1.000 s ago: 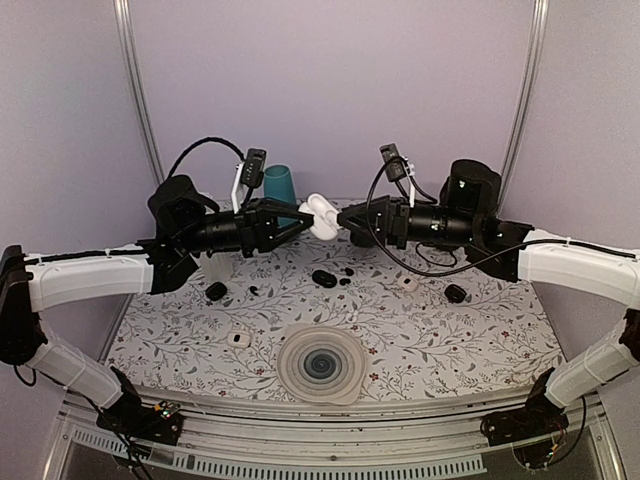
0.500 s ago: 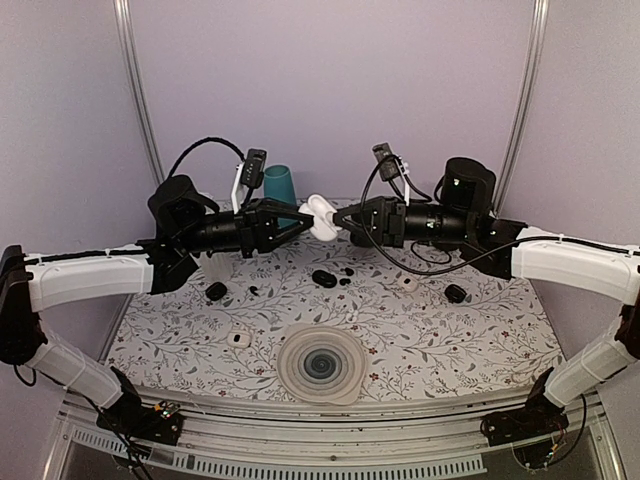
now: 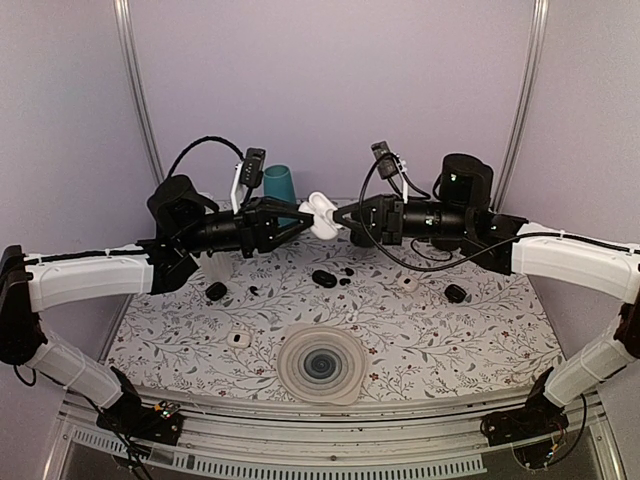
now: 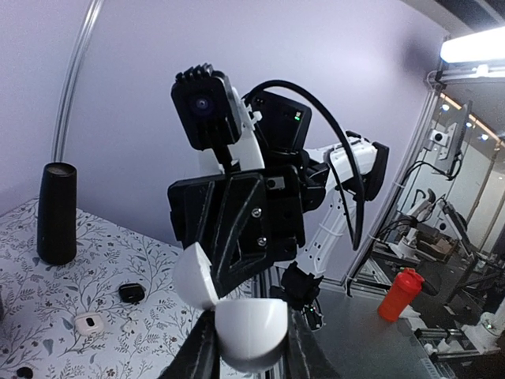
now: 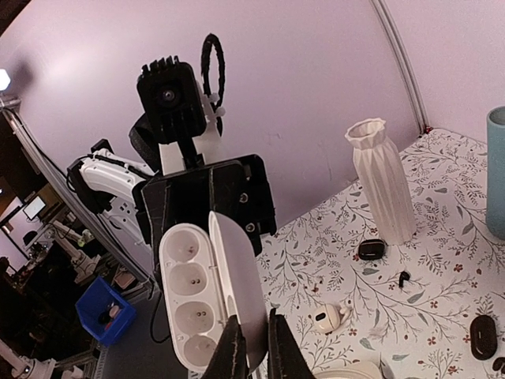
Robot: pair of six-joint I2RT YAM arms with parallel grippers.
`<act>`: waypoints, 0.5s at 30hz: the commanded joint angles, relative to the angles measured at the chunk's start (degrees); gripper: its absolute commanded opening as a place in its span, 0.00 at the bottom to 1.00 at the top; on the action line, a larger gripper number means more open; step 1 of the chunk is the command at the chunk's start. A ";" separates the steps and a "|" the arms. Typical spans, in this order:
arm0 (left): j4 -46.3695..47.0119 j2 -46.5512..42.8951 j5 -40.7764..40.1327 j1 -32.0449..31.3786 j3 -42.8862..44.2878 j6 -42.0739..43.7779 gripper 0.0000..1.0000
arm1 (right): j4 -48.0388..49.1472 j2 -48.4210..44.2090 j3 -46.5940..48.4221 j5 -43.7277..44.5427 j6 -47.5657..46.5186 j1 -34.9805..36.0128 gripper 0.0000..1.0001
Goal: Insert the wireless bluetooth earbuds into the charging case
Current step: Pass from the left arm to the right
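Observation:
A white charging case (image 3: 320, 214) hangs in mid-air above the back of the table, and both grippers hold it. My left gripper (image 3: 308, 217) is shut on its rounded base (image 4: 251, 332). The lid (image 4: 193, 276) is hinged open. The right wrist view looks into the open case, whose wells (image 5: 192, 296) hold nothing. My right gripper (image 5: 252, 343) is shut on the thin edge of the lid (image 5: 237, 284). Earbuds lie loose on the table: three black ones (image 5: 405, 277) and a white one (image 5: 346, 304).
A ribbed white vase (image 5: 383, 178), a teal cup (image 3: 279, 184) and a black cylinder (image 4: 57, 213) stand at the back. Small black cases (image 3: 216, 291) (image 3: 455, 293) (image 3: 323, 277) and white cases (image 3: 237, 338) (image 3: 409, 283) dot the patterned table. A round swirl dish (image 3: 320, 364) lies near the front.
The right gripper has moved slightly left and closed from open onto the case's lid. The left arm and the case have stayed put.

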 commanded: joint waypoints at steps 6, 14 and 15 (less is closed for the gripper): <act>-5.73 -1.41 0.49 -0.47 -0.32 5.15 0.46 | -13.51 -4.27 6.76 6.95 -12.67 1.51 0.03; -10.85 -1.35 4.02 -0.58 1.25 8.96 0.59 | -24.46 -5.15 10.95 15.33 -21.47 3.41 0.04; -11.52 -1.35 4.00 -0.66 1.43 9.43 0.59 | -25.28 -5.15 11.57 17.63 -22.51 4.02 0.04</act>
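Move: The right hand already pinches the open white charging case, whose middle lies about 3 cm to its left and 1 cm back; the left fingers still hold its other half, with that middle some 2 cm to their right. On the table, roughly 35 cm below the right hand, a dark case lies about 21 cm ahead and 2 cm left, a pair of dark earbuds 22 cm ahead and 3 cm right. The dark mug stands about 37 cm ahead, 9 cm right and 31 cm lower. The left hand opens its fingers from their grip on the white charging case and, once they have loosened, sinks about 2.5 cm, rolling slightly, so that its pads come free of the case. The right hand keeps its pinch on the case's forward shell, waits for that release, then lifts about 3 cm and draws a little over 1 cm to the right, away from the left fingers, rolling its forward side up by some 10 degrees while the fingertips dip slightly. ##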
